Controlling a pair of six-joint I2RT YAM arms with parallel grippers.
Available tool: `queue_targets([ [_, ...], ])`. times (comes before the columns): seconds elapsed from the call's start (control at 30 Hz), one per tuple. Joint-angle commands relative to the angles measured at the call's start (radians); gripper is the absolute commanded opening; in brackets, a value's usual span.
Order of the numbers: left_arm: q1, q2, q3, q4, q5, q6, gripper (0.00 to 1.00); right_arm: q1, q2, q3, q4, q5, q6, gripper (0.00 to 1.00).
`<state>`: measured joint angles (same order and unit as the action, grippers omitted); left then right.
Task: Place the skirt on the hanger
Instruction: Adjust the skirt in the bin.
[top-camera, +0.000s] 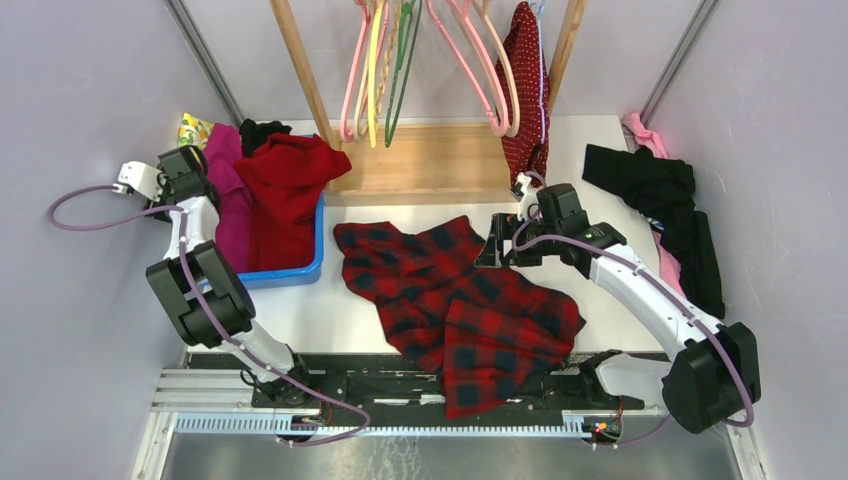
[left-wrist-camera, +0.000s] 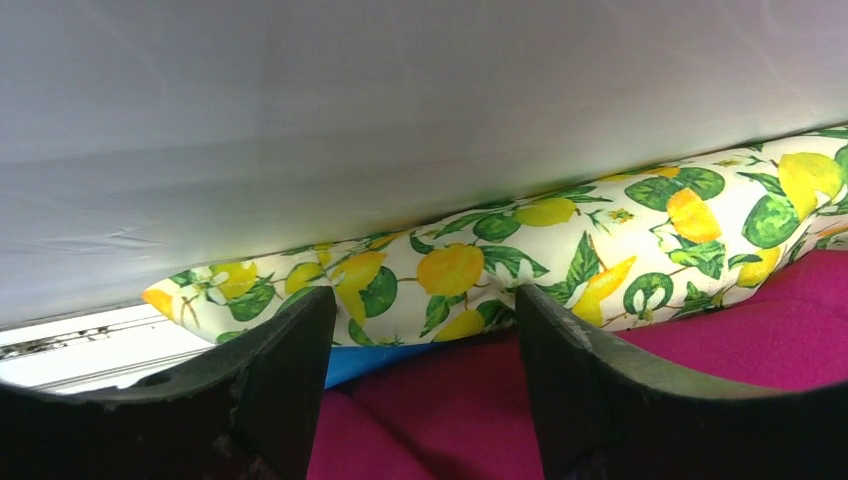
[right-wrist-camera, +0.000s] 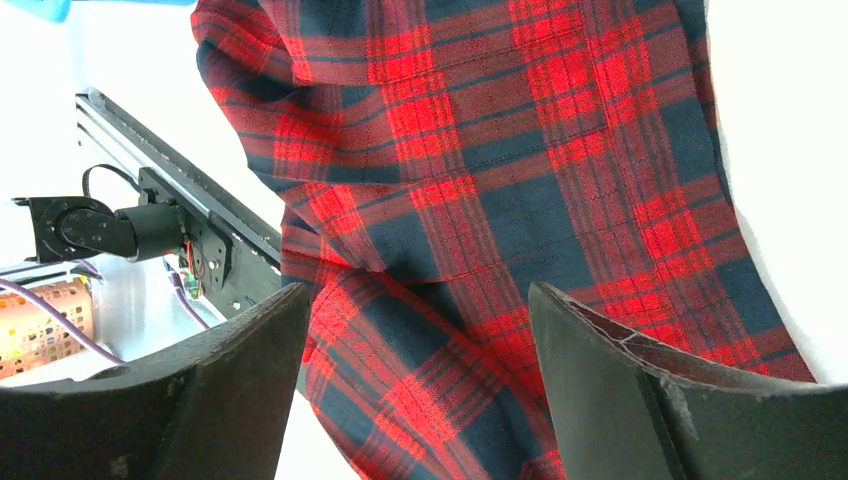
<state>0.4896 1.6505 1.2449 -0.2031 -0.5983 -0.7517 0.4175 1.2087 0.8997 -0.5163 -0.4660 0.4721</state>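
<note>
The dark-red dotted skirt (top-camera: 520, 90) hangs from the rack at the back right. The thin pale lilac-blue hanger (top-camera: 541, 70) shows as a line down its right edge; its hook is out of frame. My right gripper (top-camera: 497, 245) (right-wrist-camera: 420, 295) stands open just below the skirt. It hovers over the red-and-black plaid garment (top-camera: 460, 300) (right-wrist-camera: 500, 150) with nothing held. My left gripper (top-camera: 188, 155) (left-wrist-camera: 422, 300) is far left at the blue bin (top-camera: 300, 270). Its jaws stand apart over magenta cloth (left-wrist-camera: 470, 400), facing a lemon-print cloth (left-wrist-camera: 520, 255) by the wall.
The blue bin holds a plain red garment (top-camera: 290, 190) and magenta cloth (top-camera: 228, 190). Pink, yellow and green hangers (top-camera: 470, 60) hang on the wooden rack (top-camera: 430, 165). A black garment (top-camera: 670, 210) and pink cloth (top-camera: 645, 135) lie at the right wall.
</note>
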Motion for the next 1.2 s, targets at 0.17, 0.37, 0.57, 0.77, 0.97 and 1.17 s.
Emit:
queue_targets([
  [0.17, 0.011, 0.043, 0.029, 0.062, 0.073, 0.051, 0.32, 0.014, 0.004, 0.027, 0.061, 0.012, 0.008, 0.86],
  [0.37, 0.01, -0.04, 0.024, 0.07, 0.143, 0.054, 0.13, 0.019, 0.016, 0.019, 0.078, 0.009, 0.011, 0.86],
  [0.57, 0.009, -0.164, 0.039, 0.038, 0.257, 0.066, 0.03, 0.029, 0.036, 0.009, 0.11, 0.004, 0.022, 0.86],
  [0.77, 0.008, -0.251, 0.135, -0.04, 0.483, 0.088, 0.04, 0.038, 0.022, -0.001, 0.113, 0.007, 0.023, 0.86],
  [0.97, 0.005, -0.316, 0.218, -0.073, 0.795, 0.059, 0.06, 0.04, -0.014, -0.011, 0.096, 0.016, 0.018, 0.86],
  [1.17, -0.048, -0.338, 0.251, -0.059, 1.025, 0.022, 0.07, 0.04, -0.055, -0.027, 0.086, 0.018, 0.023, 0.86],
])
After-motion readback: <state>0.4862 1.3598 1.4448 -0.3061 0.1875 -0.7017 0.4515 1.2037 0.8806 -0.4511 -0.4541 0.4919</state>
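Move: Just off the left fingertips the lemon-print skirt lies in a strip between the bin and the wall, its middle about 4 cm ahead, in line sideways and 3 cm lower. The magenta skirt in the bin is roughly 14 cm right and 2 cm ahead, 8 cm down; the red cloth is some 27 cm right and 3 cm ahead, 7 cm down. From the right hand, the lemon-print skirt is around 68 cm left and 17 cm ahead, about 1 cm lower. Ease the left gripper a centimetre or two forward and down onto the lemon-print skirt while shutting the fingers to pinch its fabric. Then lift it about 20 cm, speeding up and swinging some 13 cm right over the bin, while the wrist turns roughly 45 degrees clockwise and tips up, so the fingers end pointing mostly forward. ##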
